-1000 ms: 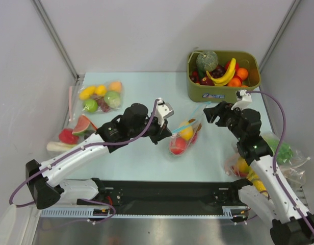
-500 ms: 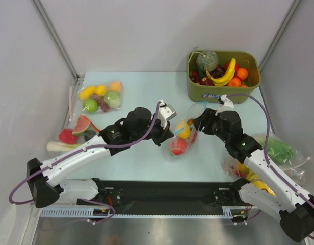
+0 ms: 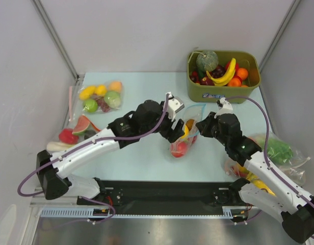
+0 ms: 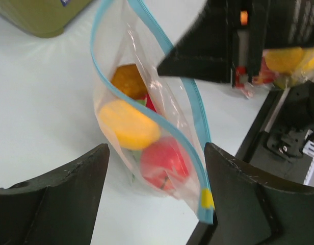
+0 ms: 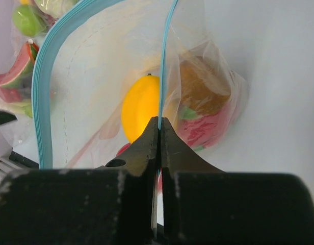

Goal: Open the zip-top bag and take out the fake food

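The zip-top bag (image 3: 186,133) stands mid-table, a clear pouch with a blue zip strip, and its mouth gapes open. Inside it is the fake food: a yellow fruit (image 4: 127,124), a red one (image 4: 164,161) and a brownish-orange one (image 4: 129,79). My left gripper (image 4: 157,153) is open, its two fingers standing wide on either side of the bag's lower end, one finger (image 4: 238,194) close to the strip's corner. My right gripper (image 5: 159,122) is shut on one lip of the bag's zip strip (image 5: 164,61); the other lip (image 5: 45,97) bows away to the left.
An olive bin (image 3: 249,84) with a melon, a banana and other fruit stands at the back right. Another filled bag (image 3: 101,97) and a watermelon slice (image 3: 80,125) lie at the left. More bagged items (image 3: 279,153) lie under the right arm.
The left gripper let go of the bag's strip, opened wide and moved right around the bag. The right gripper came in from the right and shut on the bag's lip.
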Tool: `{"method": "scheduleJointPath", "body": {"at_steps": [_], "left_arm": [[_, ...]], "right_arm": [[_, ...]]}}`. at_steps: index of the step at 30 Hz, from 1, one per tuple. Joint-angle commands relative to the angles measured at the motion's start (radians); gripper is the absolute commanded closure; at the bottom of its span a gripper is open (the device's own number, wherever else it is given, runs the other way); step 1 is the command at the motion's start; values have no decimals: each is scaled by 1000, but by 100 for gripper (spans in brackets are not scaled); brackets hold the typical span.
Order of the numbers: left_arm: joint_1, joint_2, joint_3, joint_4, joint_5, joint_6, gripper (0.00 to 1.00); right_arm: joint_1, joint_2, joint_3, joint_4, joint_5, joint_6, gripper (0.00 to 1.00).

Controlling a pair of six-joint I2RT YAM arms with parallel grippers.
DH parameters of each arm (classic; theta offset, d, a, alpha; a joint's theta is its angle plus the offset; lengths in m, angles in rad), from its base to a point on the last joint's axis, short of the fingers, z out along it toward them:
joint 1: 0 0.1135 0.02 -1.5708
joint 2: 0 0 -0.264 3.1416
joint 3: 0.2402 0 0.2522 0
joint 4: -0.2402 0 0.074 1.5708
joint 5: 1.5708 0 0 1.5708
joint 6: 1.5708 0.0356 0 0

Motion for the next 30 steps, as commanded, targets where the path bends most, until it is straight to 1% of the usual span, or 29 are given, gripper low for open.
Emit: {"method": "scheduleJointPath", "body": {"at_steps": [1,2,4,8,10,11,14,15,17,19,20,24,28,30], "left_arm": [[-6,80,124,-18,-78,-18,19],[-6,94,144,-20,-110,-19,18],[-6,148,194,-37,-127,-24,17],[-6,240,261,-80,-168,-18,18],[-6,267,274,-104,-180,-13,32],[-6,281,274,-110,-180,-12,49],[-6,291,267,-129,-183,-7,71],[-6,286,258,-135,-188,-4,84],[-6,278,248,-142,-209,10,100],[-6,257,248,-167,-264,31,100],[-4,245,248,-175,-265,31,100],[-4,176,279,-227,-369,74,100],[3,117,310,-285,-441,106,100],[8,87,320,-313,-449,109,100]], "right_arm": [[13,-29,-13,18,-3,-12,100],[13,-32,-18,17,-4,-14,100],[16,-42,-24,17,-10,-17,100],[20,-58,-35,18,-24,-21,100],[22,-72,-41,12,-29,-21,100],[22,-75,-42,12,-29,-24,100],[23,-84,-42,0,-24,-32,100],[22,-84,-39,-3,-21,-40,100],[23,-78,-30,-3,-21,-46,100],[22,-59,-13,5,-26,-58,100],[22,-58,-6,5,-26,-61,100],[23,29,45,44,-58,-83,100],[25,103,114,69,-86,-103,100],[25,119,149,69,-86,-118,100]]}}
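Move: Just beyond the open left fingers, about 5 cm ahead, 3 cm right and 4 cm lower, lies the free left lip of the zip-top bag's blue rim. Inside the bag and some 14 cm below that hand are the yellow fruit, 2 cm ahead and 4 cm right, the red fruit, 4 cm back and 3 cm right, and the brown potato, 5 cm ahead and 6 cm right. The right hand already pinches the opposite lip; the free lip lies about 7 cm to its left and 3 cm ahead, roughly level. Reaching forward and a little right, then dropping about 5 cm, the left hand shuts its open fingers on the free blue lip, then draws that lip some 5 cm left and 4 cm up, away from the lip in the right fingers. Its fingertips tilt downward and swing forward by 15 to 20 degrees. The right hand keeps its pinch, easing back 1 to 2 cm, then following about 2 cm forward and left. ##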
